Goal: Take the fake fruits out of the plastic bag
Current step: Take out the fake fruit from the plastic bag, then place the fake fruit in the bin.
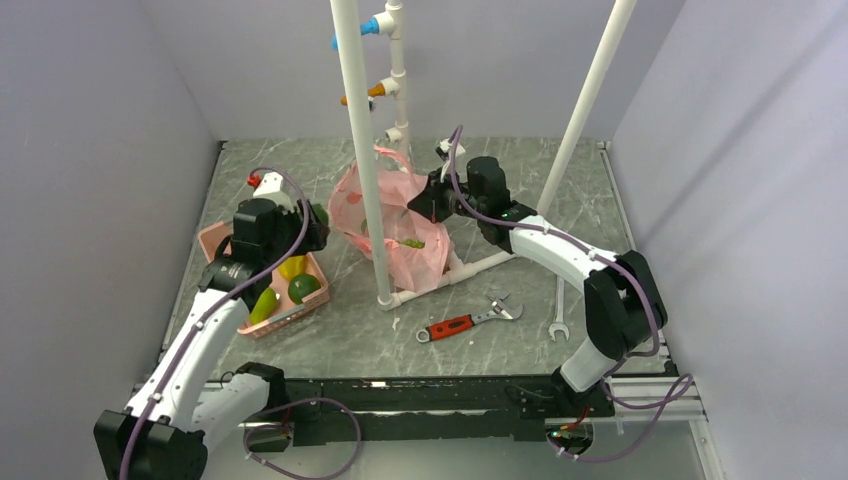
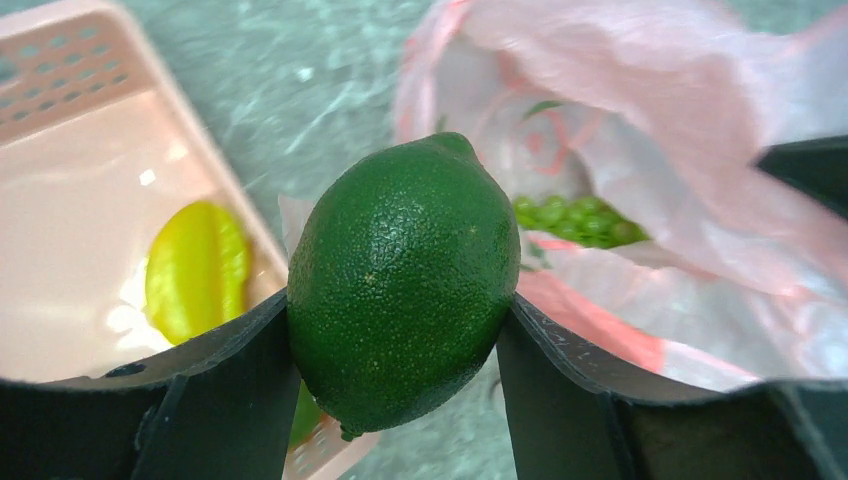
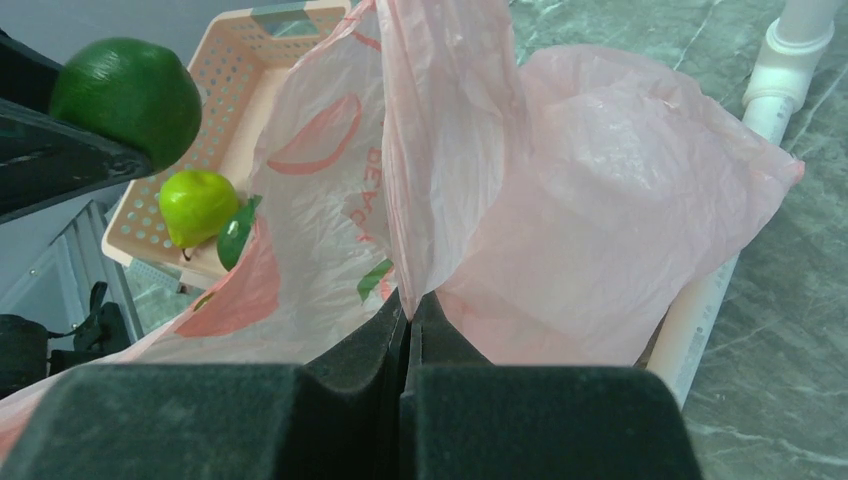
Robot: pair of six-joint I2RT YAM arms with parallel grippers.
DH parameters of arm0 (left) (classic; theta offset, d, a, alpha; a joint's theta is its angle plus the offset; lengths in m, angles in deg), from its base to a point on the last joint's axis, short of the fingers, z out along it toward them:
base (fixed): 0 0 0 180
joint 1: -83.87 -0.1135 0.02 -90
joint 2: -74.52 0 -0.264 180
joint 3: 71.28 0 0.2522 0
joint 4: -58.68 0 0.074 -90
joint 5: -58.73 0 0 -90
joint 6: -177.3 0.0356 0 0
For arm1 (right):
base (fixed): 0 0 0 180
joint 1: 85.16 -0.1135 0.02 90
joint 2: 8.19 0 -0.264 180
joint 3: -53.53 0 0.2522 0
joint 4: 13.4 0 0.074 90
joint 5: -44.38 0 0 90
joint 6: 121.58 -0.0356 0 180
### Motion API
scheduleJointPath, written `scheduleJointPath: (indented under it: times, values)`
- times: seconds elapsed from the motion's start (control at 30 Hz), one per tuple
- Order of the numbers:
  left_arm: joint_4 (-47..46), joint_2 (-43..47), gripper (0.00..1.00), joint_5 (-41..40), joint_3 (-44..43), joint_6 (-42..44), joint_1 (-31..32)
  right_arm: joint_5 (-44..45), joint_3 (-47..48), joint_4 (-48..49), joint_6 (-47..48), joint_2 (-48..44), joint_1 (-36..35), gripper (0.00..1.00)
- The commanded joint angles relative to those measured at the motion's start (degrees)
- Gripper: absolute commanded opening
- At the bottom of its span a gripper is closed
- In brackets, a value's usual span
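My left gripper [image 2: 400, 320] is shut on a dark green lime-like fake fruit [image 2: 405, 280], held above the table between the pink slotted basket [image 2: 60, 200] and the plastic bag [image 2: 680, 150]. In the top view this gripper [image 1: 312, 225] hangs over the basket's far right corner. My right gripper [image 3: 410, 300] is shut on a fold of the thin pink plastic bag [image 3: 580, 200] and holds its top up, seen from above at the bag's right edge [image 1: 428, 200]. A bumpy green fruit [image 2: 580, 218] lies inside the open bag. Several fruits lie in the basket, among them a yellow one [image 2: 197, 270].
A white pipe frame [image 1: 365, 150] stands upright right in front of the bag, with its base pipe [image 1: 470, 268] lying along the table. A red-handled adjustable wrench [image 1: 468, 322] and a steel spanner [image 1: 558, 310] lie near the front. Grey walls close in both sides.
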Motion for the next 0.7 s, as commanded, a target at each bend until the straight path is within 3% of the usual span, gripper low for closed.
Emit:
scheduleJointPath:
  times: [0.0, 0.3, 0.57, 0.67]
  values:
    - [11.5, 1.9, 0.09, -12.7, 0.0, -0.1, -1.3, -1.3, -0.6, 2.2, 0.1, -3.2, 0.2, 0.0]
    - [14.0, -0.5, 0.22, -17.0, 2.9, -5.2, -7.5, -3.2, -1.7, 2.7, 0.4, -4.3, 0.2, 0.0]
    - [15.5, -11.1, 0.26, -14.8, -0.8, -3.7, -14.2, -3.5, -2.3, 2.4, 1.3, -5.2, 0.3, 0.0]
    - [13.5, -13.9, 0.48, -9.7, -0.6, -3.6, -17.8, -3.6, -2.7, 2.6, 1.7, -5.4, 0.2, 0.0]
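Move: The left hand, already holding a dark green fruit, is bound for the pink basket. Its middle lies about 16 cm to the left, roughly level fore-and-aft, and 18 cm below. In the basket are a yellow fruit 11 cm left and 3 cm ahead, another green fruit 8 cm left and 4 cm back, and a pear 18 cm left and 7 cm back. From the right hand the basket is some 35 cm left, 4 cm back and 17 cm below. Still pinching the dark green fruit, the left hand swings left away from the bag and sinks towards the basket, about 12 cm left and 11 cm down, easing back some 3 cm early on. The wrist turns counter-clockwise and tips the fingers down, each by nearly 30 degrees. The right hand keeps its pinch on the bag's edge, drifting back barely 1.5 cm. ##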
